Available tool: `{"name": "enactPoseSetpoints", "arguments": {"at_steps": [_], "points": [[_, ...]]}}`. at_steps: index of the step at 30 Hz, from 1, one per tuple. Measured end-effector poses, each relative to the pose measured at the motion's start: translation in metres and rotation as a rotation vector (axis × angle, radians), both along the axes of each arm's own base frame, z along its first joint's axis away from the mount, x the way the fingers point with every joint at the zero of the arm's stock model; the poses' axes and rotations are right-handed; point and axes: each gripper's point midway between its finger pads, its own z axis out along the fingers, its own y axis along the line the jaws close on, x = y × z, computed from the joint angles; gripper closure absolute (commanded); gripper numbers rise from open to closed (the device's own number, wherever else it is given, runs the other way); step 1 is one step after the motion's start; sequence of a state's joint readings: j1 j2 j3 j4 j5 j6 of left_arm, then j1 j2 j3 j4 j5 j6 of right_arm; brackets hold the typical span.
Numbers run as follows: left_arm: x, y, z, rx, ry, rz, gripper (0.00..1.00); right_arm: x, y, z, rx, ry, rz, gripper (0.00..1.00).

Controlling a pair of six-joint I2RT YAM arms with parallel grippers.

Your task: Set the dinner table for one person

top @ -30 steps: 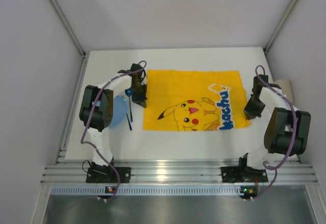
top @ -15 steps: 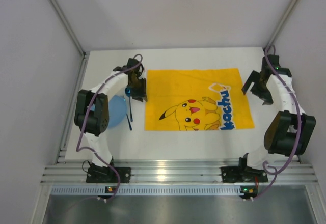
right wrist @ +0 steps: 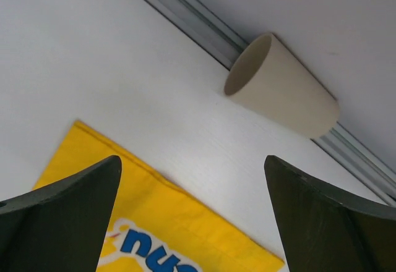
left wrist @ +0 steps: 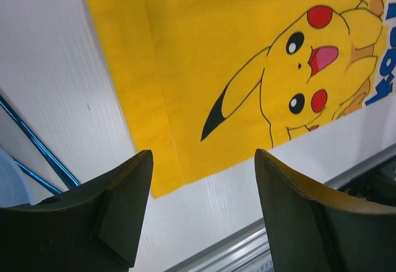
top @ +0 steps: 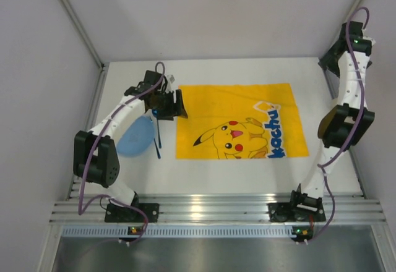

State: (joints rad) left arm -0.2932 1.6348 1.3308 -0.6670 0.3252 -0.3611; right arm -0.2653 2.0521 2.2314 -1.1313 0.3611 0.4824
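Observation:
The white dinner table (top: pixel 204 173) carries a yellow Pikachu-print mat (top: pixel 238 120), lying flat in the middle. My left gripper (top: pixel 168 106) is open and empty, hovering over the mat's left edge; in the left wrist view its gripper (left wrist: pixel 204 191) frames the mat's near-left corner (left wrist: pixel 167 179). A light blue plate (top: pixel 135 137) and blue utensils (top: pixel 158 141) lie left of the mat. My right gripper (top: pixel 327 60) is raised at the far right corner, open and empty (right wrist: pixel 192 204). A beige cup (right wrist: pixel 281 86) lies on its side by the table's right rail.
White walls close in the table at the back and on both sides. An aluminium rail (top: pixel 210 209) runs along the near edge. My right arm's elbow (top: pixel 343 123) hangs over the table's right side and hides the cup in the top view.
My right arm has swung up and back from the mat's right edge to the far right corner. My left arm has stretched farther out, uncovering more of the blue plate.

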Motion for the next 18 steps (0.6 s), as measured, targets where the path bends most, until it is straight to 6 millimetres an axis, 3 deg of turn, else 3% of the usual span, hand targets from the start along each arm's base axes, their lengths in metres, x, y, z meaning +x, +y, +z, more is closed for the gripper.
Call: {"name": "enactPoseSetpoints", "arguments": {"at_steps": [2, 4, 7, 14, 18], "points": [[-0.014, -0.003, -0.01, -0.025, 0.047, -0.017, 0.28, 0.019, -0.012, -0.011, -0.015, 0.006, -0.032, 0.0], [-0.025, -0.007, -0.018, -0.054, 0.088, -0.032, 0.28, 0.026, -0.018, -0.027, -0.016, 0.028, -0.061, 0.0], [-0.034, -0.015, -0.021, -0.104, 0.128, -0.05, 0.29, 0.018, -0.021, -0.04, -0.027, 0.074, -0.101, 0.0], [-0.035, -0.032, 0.002, -0.217, 0.095, -0.099, 0.29, 0.009, -0.04, -0.037, -0.11, 0.09, -0.186, 0.0], [-0.035, -0.038, 0.009, -0.26, 0.079, -0.116, 0.28, -0.003, -0.05, -0.05, -0.129, 0.137, -0.224, 0.0]]}}
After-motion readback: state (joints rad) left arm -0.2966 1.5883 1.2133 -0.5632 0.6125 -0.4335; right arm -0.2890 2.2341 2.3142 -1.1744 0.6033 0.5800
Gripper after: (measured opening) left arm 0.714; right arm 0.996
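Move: The cup lies on its side against the table's right rail, about 5 cm back from the right hand, some 7 cm to its right and 18 cm below. The yellow placemat is spread flat, its middle about 33 cm to that hand's left, 5 cm back and 22 cm below. From the left hand the cup is far off, about 61 cm to the right, 6 cm ahead and 9 cm below. Towards the cup at the right rail the right hand sinks about 5 cm and shifts about 5 cm to the right; a short forward swing at the start is taken back. The wrist turns roughly 15 degrees clockwise, fingers staying wide open and touching nothing. The left hand, empty and open, draws back and right some 5 cm off the cutlery side, dipping and rising again, its fingers tilting up to the right. ##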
